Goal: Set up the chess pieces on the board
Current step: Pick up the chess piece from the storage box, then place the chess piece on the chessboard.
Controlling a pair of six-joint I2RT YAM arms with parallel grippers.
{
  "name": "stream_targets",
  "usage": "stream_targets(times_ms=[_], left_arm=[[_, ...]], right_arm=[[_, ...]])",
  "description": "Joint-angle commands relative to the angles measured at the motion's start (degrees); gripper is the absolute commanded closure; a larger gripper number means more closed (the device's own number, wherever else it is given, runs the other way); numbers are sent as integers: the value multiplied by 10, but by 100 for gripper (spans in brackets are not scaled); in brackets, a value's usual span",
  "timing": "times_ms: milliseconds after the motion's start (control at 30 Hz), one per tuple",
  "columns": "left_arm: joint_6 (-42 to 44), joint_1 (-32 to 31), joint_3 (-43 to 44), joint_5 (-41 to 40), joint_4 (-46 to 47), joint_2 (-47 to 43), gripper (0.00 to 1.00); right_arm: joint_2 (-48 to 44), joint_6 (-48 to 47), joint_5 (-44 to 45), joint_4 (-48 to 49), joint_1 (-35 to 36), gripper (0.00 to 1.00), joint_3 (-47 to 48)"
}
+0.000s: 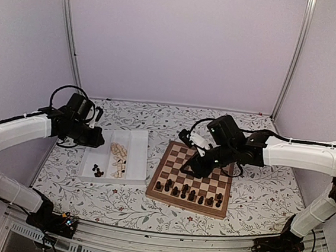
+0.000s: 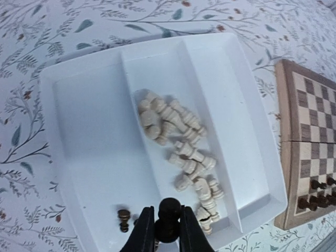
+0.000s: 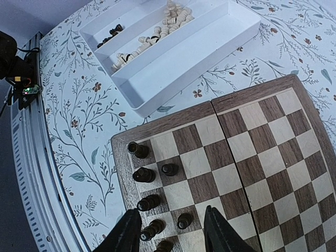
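Observation:
My left gripper point(image 2: 168, 231) is shut on a dark chess piece point(image 2: 169, 218) and holds it above the near end of the white tray point(image 2: 247, 100). In the top view it point(image 1: 95, 138) is over the tray's left side. Other dark pieces lie in the tray's left compartment; several pale pieces point(image 2: 181, 152) lie in the middle one. My right gripper point(image 3: 171, 231) is open and empty above the chessboard point(image 3: 252, 157), over the dark pieces point(image 3: 142, 176) standing along its near edge. The board point(image 1: 194, 175) shows several dark pieces point(image 1: 188, 193) in its front rows.
The tray point(image 1: 135, 158) sits left of the board on a floral tablecloth. A metal rail with a small circuit board point(image 3: 23, 84) runs along the table's near edge. White walls enclose the back and sides.

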Motion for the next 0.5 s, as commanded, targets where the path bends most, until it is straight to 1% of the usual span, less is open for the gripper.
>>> stream_targets(times_ms=[0,67,133,200,267,400,467], left_arm=[[71,-46,-67,180,171,-56,100],[100,-77,-95,226,232,-88,99],[110,-98,-109,267,267,-111,99],[121,-117,-116,284,292,-125,99],[139,-141,-118,281,303,-130,99],[173,-201,-110,243,313,-121,98],[187,-239,-115,213,350,-114,97]], right_arm=[[4,6,-16,24,-4,56,26],[4,17,-33,28,-8,56,35],[3,33,-52,37,-12,56,42],[3,46,-80,51,-16,56,44],[8,60,-110,66,-19,55,49],[36,83,-161,72,-19,55,78],[43,90,-171,73,-20,55,85]])
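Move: The open right gripper, where I am taking the black chess piece, is about 38 cm to the right of my left hand, 8 cm back and nearly level in height. Some 12 cm below my left hand, the white pieces lie 6 cm right and 1 cm ahead, the leftover black pieces 4 cm left and 6 cm back. From my right hand, the held piece is 38 cm left and 8 cm ahead; the board's middle is 14 cm below, 2 cm ahead. Still pinching the black chess piece, I swing my left hand about 15 cm right out over the storage box towards my right gripper, drawing back 9 cm and soon rising as much, while the wrist turns some 45 degrees clockwise and the fingers tip up towards level. My right hand rises 5 cm off the board and comes 3 to 4 cm left to meet it, fingers staying half open and tilting up a little. ##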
